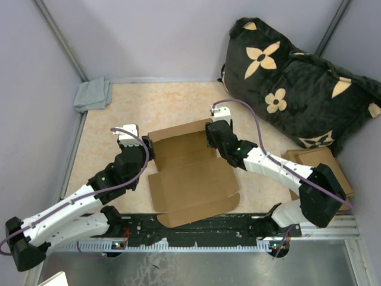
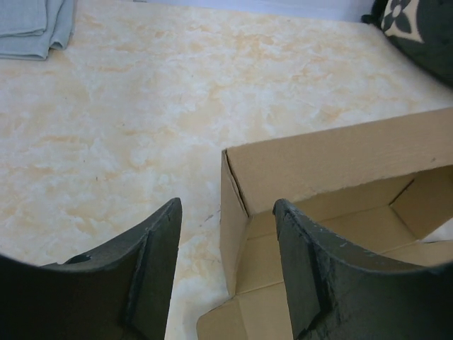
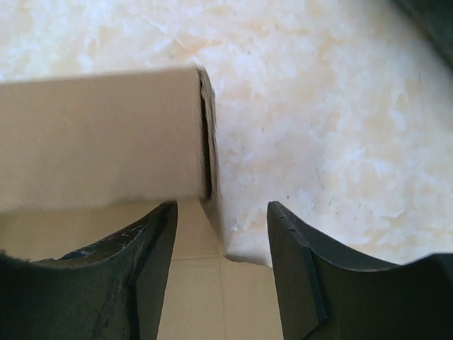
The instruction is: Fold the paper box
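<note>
The paper box [image 1: 187, 173] is plain brown cardboard, lying in the middle of the table with its back wall and two short side walls raised and its front flaps flat. My left gripper [image 1: 147, 149] is at the box's back left corner. In the left wrist view it [image 2: 226, 205] is open, with the left side wall [image 2: 233, 219] standing between the jaws and touching neither finger. My right gripper [image 1: 210, 134] is at the back right corner. The right wrist view shows it [image 3: 221, 207] open too, straddling the right end of the back wall [image 3: 99, 134].
A folded grey cloth [image 1: 93, 94] lies at the back left corner. A big black cushion with beige flowers [image 1: 297, 83] leans at the back right. A smaller cardboard piece [image 1: 321, 162] lies under the right arm. Grey walls close in the marbled tabletop [image 1: 161, 104].
</note>
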Available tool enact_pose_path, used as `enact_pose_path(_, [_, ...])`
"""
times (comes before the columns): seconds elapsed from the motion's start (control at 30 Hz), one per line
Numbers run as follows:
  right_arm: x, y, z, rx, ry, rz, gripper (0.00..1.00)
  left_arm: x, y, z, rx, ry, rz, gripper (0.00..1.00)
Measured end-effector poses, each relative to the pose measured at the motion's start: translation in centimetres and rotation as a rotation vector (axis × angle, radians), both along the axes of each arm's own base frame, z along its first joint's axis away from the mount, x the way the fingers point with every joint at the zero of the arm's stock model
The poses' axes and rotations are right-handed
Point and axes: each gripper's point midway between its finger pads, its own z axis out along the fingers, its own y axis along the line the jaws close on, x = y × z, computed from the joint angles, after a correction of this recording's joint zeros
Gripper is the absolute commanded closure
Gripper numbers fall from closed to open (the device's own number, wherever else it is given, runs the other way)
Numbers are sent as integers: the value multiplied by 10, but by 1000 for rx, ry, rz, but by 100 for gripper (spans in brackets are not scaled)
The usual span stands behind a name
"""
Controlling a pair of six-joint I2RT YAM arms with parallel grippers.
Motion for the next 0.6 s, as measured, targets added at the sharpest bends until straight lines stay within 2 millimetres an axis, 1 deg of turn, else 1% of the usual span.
enact_pose_path(0.13, [10,6,20,-42,-35,33,46,-6,2,19,-16,-2,-26,38])
enact_pose_path(0.23, [25,14,28,-74,-45,49,46,-10,1,24,-16,9,-55,38])
enact_pose_path(0.33, [46,22,29,-104,-33,55,47,-14,1,20,3,32,-78,39])
enact_pose_path(0.47, [72,31,22,-138,-3,61,46,-19,5,10,45,71,-88,38])
enact_pose_path(0.53, [80,33,18,-167,15,78,44,-21,8,6,61,83,-88,38])
enact_pose_path(0.6, [82,34,20,-188,23,100,40,-23,10,5,62,85,-88,38])
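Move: The paper box's raised far-right corner, already free of the fingers, lies about 4 cm ahead of the right hand, 1 cm left and 5 cm below; the far-left corner is 21 cm left, level fore and aft. The box's front panel lies around 16 cm back, 6 cm left, 13 cm below. From the left hand that far-right corner is some 9 cm ahead, 21 cm right and 9 cm below. The open right hand reaches some 8 cm forward and leftward above the far panel; the left eases back. ##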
